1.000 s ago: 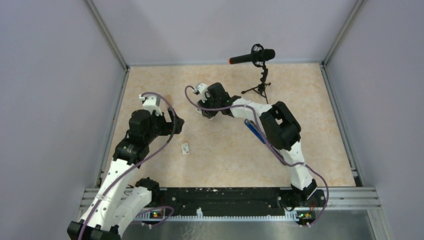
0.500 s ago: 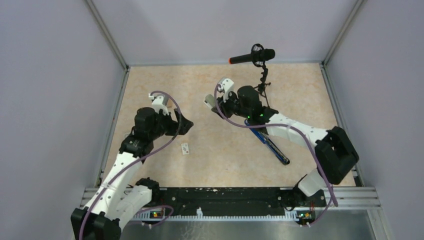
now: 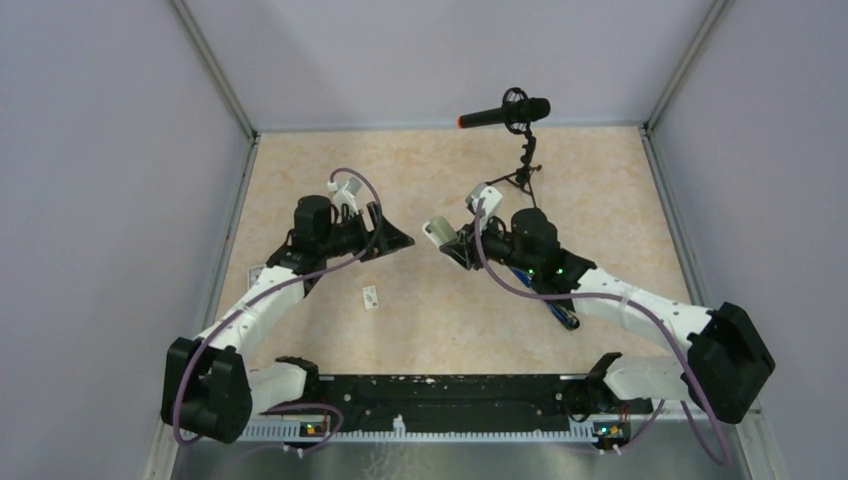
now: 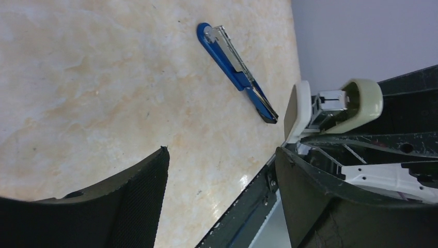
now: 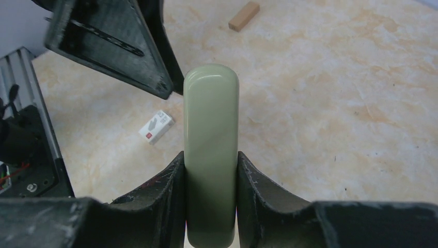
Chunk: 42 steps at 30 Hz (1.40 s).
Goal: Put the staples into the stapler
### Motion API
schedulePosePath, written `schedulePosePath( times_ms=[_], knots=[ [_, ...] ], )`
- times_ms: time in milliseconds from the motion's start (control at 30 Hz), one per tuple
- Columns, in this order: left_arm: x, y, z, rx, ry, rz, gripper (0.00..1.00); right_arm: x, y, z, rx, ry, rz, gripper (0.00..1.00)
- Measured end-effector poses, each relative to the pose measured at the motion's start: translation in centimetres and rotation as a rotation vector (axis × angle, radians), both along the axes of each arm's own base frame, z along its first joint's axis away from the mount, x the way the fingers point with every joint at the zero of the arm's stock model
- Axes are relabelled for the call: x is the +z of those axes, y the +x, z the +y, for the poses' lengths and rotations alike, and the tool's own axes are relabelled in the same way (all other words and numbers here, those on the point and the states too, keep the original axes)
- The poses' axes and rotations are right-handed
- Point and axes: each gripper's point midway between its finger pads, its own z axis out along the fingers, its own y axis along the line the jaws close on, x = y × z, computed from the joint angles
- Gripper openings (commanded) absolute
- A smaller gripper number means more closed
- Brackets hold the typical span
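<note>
The pale grey-green stapler [image 5: 210, 150] is clamped upright between my right gripper's [image 5: 210, 160] two fingers, its rounded end pointing away from the wrist. From above, the stapler [image 3: 435, 231] hangs over the middle of the table in the right gripper [image 3: 447, 239]. My left gripper [image 3: 397, 240] faces it from the left, a short gap away, open with nothing between its fingers. In the left wrist view the stapler [image 4: 341, 106] shows its metal rail just past my left gripper [image 4: 222, 152]. The small white staples box [image 3: 371, 297] with a red mark lies flat on the table, nearer the arm bases, also visible as the staples box [image 5: 156, 126].
A blue stapler with a black end [image 4: 235, 72] lies on the table under the right forearm. A microphone on a small tripod [image 3: 520, 160] stands at the back. A brown wooden block [image 5: 244, 15] lies farther off. Metal rails edge the table.
My right arm has swung its elbow out to the right and brought the stapler nearer the middle. My left gripper has moved right, towards the stapler.
</note>
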Motion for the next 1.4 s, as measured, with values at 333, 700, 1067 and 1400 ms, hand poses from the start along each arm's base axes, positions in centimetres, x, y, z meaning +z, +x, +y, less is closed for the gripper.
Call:
schedulePosePath(
  times_ms=[333, 700, 1067, 1400],
  knots=[
    [4.1, 0.8, -2.4, -0.095, -0.113, -0.043, 0.79, 4.3, -1.5, 0.5, 0.038, 0.152, -0.020, 0.03],
    [3.7, 0.2, -4.3, -0.145, -0.120, -0.029, 0.78, 4.8, -1.7, 0.6, 0.032, 0.183, 0.005, 0.03],
    [4.4, 0.1, -4.9, -0.143, -0.106, -0.037, 0.83, 6.1, -2.3, 0.5, 0.029, 0.244, 0.048, 0.03],
    [7.7, 0.0, -3.3, -0.069, -0.064, -0.174, 0.74, 6.6, -2.5, 0.2, 0.027, 0.248, 0.033, 0.04]
  ],
)
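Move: The right hand already holds the green stapler, its nose pointing at the left gripper and its middle about 3 cm left of and 2 cm ahead of the right hand point, at its height. From the open left hand the stapler is some 9 cm to the right, 2 cm back and about level. The small white box lies 6 cm left of the left hand, 1 cm back and 15 cm down; the blue stapler lies some 15 cm right of the right hand, 2 cm ahead and 16 cm below. Keeping its grip on the green stapler, the right hand lifts it about 6.5 cm and draws back some 2.5 cm, rolling about 15 degrees so that the stapler's nose comes up. The left hand, staying wide open, rises along with it and first goes about 5 cm to the right towards the nose, turning slightly clockwise, then eases 2 cm back to the left while climbing on to nearly 8 cm above its start and tipping its fingers up; one finger ends close beside the stapler's base, where contact can't be made out. ##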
